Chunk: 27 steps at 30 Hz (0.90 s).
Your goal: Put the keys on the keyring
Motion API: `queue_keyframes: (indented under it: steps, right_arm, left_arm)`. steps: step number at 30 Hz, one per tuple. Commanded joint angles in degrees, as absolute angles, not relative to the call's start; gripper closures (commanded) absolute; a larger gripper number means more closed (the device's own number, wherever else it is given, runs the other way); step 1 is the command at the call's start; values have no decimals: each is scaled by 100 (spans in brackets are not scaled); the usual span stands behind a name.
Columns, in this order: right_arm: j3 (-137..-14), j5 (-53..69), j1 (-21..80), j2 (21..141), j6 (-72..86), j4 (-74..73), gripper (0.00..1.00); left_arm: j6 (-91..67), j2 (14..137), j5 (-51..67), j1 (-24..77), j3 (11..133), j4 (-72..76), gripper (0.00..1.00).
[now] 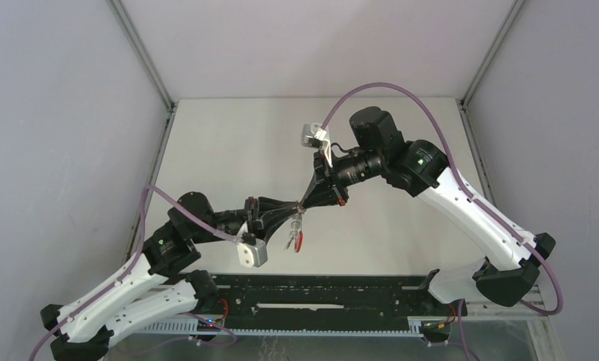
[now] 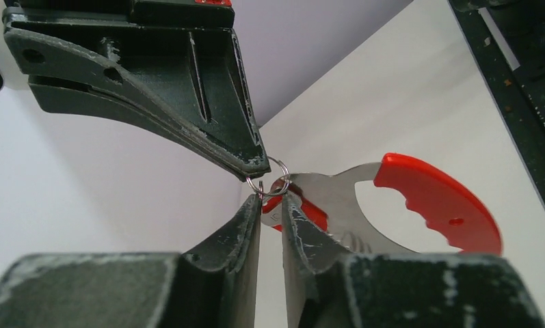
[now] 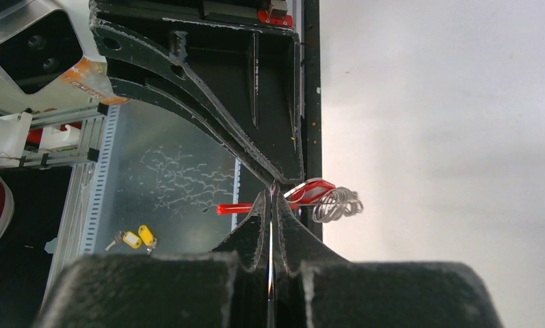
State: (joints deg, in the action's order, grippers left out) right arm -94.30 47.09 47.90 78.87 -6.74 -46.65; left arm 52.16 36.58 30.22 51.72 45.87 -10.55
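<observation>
Above the table's middle my two grippers meet tip to tip. My right gripper (image 1: 305, 200) (image 3: 271, 198) is shut on a small split ring (image 2: 268, 179). The keyring (image 1: 299, 239) hangs below the tips, with a red arc (image 2: 437, 205), a silver band and a row of small loops (image 3: 336, 203). My left gripper (image 1: 293, 215) (image 2: 271, 198) has its jaws a narrow gap apart at that split ring. Between its fingertips sits a red and silver piece (image 2: 313, 214), seemingly a small tool. Whether the fingers press on it is unclear. No keys are made out on the ring.
The black base rail (image 1: 319, 289) runs along the near edge. Grey walls with metal corner posts (image 1: 142, 56) close the back and sides. Two yellow-tagged keys (image 3: 131, 238) lie on a lower surface beyond the rail. The left wrist camera housing (image 1: 251, 254) hangs beside the keyring.
</observation>
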Motion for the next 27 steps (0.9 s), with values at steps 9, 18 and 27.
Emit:
queue_keyframes:
  steps: [9,18,27]
  right_arm:
    - [-9623,4744,4799,7874,-624,-4471,100]
    - [-9318,4143,4795,7634,-339,-3888,100]
    - [-8994,4040,4712,7387,-122,-3334,100]
  left_arm:
    - [5804,3551,2852,5142,4475,-682,97]
    - [6070,3462,2768,5159,4314,-712,100]
    - [6161,3477,2784,5198,4298,-837,100]
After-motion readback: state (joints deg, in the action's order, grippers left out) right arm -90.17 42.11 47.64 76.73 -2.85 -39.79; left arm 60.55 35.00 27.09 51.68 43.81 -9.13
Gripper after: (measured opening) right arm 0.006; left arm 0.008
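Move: The small ring at the right fingertips reaches between the slightly parted left fingers, its middle about 2 cm to the left hand's right, level with it. The red tag is roughly 3 cm to the left hand's right, 3 cm lower and 1 cm farther out; the keyring's red handle hangs some 7 cm below, 2 cm back and 2 cm right. From the right hand, the ring is about 2 cm left and 1 cm below. The small ring, still gripped by the shut right fingers, gets pinched at its near side as the left fingers close fully from a narrow gap. With both grips kept, the hands then ease forward together, the right about 1.5 cm and the left about 1 cm, while the left wrist rolls some 10 degrees, its forward side lifting, and the right turns slightly clockwise. ##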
